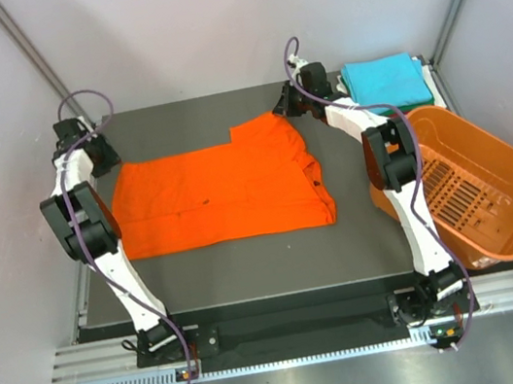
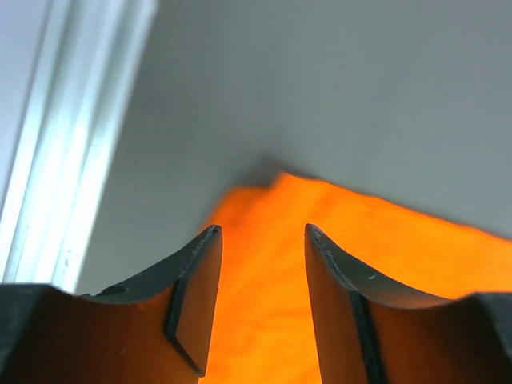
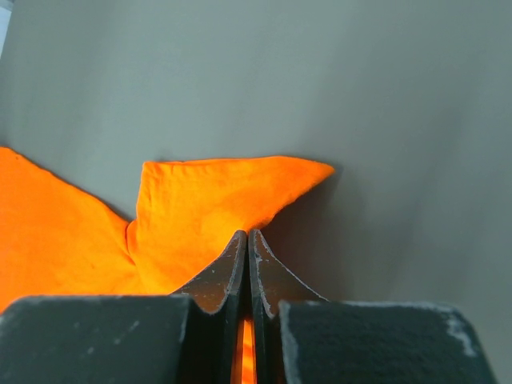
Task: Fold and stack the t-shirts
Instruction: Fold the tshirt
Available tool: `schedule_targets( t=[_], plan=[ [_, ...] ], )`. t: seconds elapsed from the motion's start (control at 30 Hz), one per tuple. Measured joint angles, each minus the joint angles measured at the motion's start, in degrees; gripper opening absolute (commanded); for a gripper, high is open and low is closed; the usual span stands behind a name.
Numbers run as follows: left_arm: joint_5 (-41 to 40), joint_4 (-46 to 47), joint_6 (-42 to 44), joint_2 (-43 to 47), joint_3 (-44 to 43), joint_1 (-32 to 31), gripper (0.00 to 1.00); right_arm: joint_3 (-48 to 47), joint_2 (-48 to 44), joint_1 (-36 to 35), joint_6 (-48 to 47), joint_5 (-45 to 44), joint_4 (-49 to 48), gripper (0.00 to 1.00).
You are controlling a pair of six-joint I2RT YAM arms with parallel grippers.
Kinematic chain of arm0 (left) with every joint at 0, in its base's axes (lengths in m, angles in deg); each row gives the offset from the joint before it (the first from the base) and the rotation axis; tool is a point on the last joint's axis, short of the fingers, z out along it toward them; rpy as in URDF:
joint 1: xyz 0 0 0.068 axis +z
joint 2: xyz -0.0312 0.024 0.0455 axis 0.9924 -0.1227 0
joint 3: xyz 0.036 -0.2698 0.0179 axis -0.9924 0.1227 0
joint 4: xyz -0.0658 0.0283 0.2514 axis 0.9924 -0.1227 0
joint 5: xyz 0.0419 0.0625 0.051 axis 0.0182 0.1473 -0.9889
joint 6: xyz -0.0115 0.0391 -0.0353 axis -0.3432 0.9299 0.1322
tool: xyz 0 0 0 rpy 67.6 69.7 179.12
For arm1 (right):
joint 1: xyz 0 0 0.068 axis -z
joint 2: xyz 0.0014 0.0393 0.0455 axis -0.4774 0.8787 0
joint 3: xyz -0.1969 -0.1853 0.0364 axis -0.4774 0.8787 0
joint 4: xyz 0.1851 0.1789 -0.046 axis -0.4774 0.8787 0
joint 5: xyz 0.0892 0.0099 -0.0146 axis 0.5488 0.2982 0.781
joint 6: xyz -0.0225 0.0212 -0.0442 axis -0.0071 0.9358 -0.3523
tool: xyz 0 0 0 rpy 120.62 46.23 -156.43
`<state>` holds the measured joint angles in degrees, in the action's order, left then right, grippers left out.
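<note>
A bright orange t-shirt (image 1: 217, 194) lies spread flat on the dark mat (image 1: 249, 262). My left gripper (image 1: 97, 152) hangs over the shirt's far left corner. In the left wrist view its jaws (image 2: 263, 228) stand open, with the orange cloth (image 2: 360, 216) beneath the gap. My right gripper (image 1: 286, 100) is at the shirt's far right sleeve. In the right wrist view it (image 3: 246, 234) is shut, and a sliver of orange cloth shows between the fingers. The sleeve (image 3: 208, 200) lies just ahead of the tips. A turquoise folded t-shirt (image 1: 381, 82) rests at the back right.
An orange slotted plastic basket (image 1: 467, 186) sits tilted off the mat's right edge, beside the right arm. Metal frame posts (image 1: 26, 53) rise at the back corners. In the left wrist view a white rail (image 2: 72, 160) runs along the left.
</note>
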<state>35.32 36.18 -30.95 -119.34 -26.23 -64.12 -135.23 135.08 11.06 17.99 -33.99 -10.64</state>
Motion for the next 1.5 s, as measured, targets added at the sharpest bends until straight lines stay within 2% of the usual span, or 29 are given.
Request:
schedule_targets(
  t=[0.17,0.37,0.53,0.77,1.27,1.5],
  plan=[
    [0.9,-0.5,-1.2,-6.0,-3.3,2.6,0.54,0.0,0.0,0.0,0.0,0.6,-1.1,0.0],
    [2.9,0.2,-1.2,-9.0,-5.5,2.2,0.56,0.0,0.0,0.0,0.0,0.9,-1.3,0.0],
    [6.3,-0.6,-1.0,-11.2,-8.8,1.6,0.55,0.0,0.0,0.0,0.0,0.9,-1.4,0.0],
    [8.7,-0.1,-1.0,-4.1,2.7,0.4,0.52,0.0,0.0,0.0,0.2,1.0,-1.4,0.0],
    [9.2,-2.4,0.9,9.4,11.3,-5.5,0.51,0.0,0.0,0.0,0.6,1.5,-1.4,0.0],
    [1.7,-3.1,1.9,9.4,11.8,-5.0,0.52,0.0,0.0,0.0,0.9,1.9,-1.4,0.0]
  ],
)
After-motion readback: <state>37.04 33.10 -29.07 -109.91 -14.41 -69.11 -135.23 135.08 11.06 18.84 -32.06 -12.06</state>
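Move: The left hand, half open over the table, has the orange t-shirt's far-left corner about 3 cm ahead, 1 cm to its right and roughly 6 cm below. The table's left rail runs some 7 cm to this hand's left, level with it, and the shirt's near-left corner lies about 21 cm back and 1 cm left. From the right hand, that far-left corner is some 42 cm left, 6 cm back and 5 cm lower. Down about 5 cm and a little left and forward onto the shirt's far-left corner, then sweeping low to the right and back across it, the left hand rises again still going right, ending some 6 cm right and 5 cm back of its start after a short return left. Its fingers stay half open; the right keeps its shut hold on the shirt's far-right part. ##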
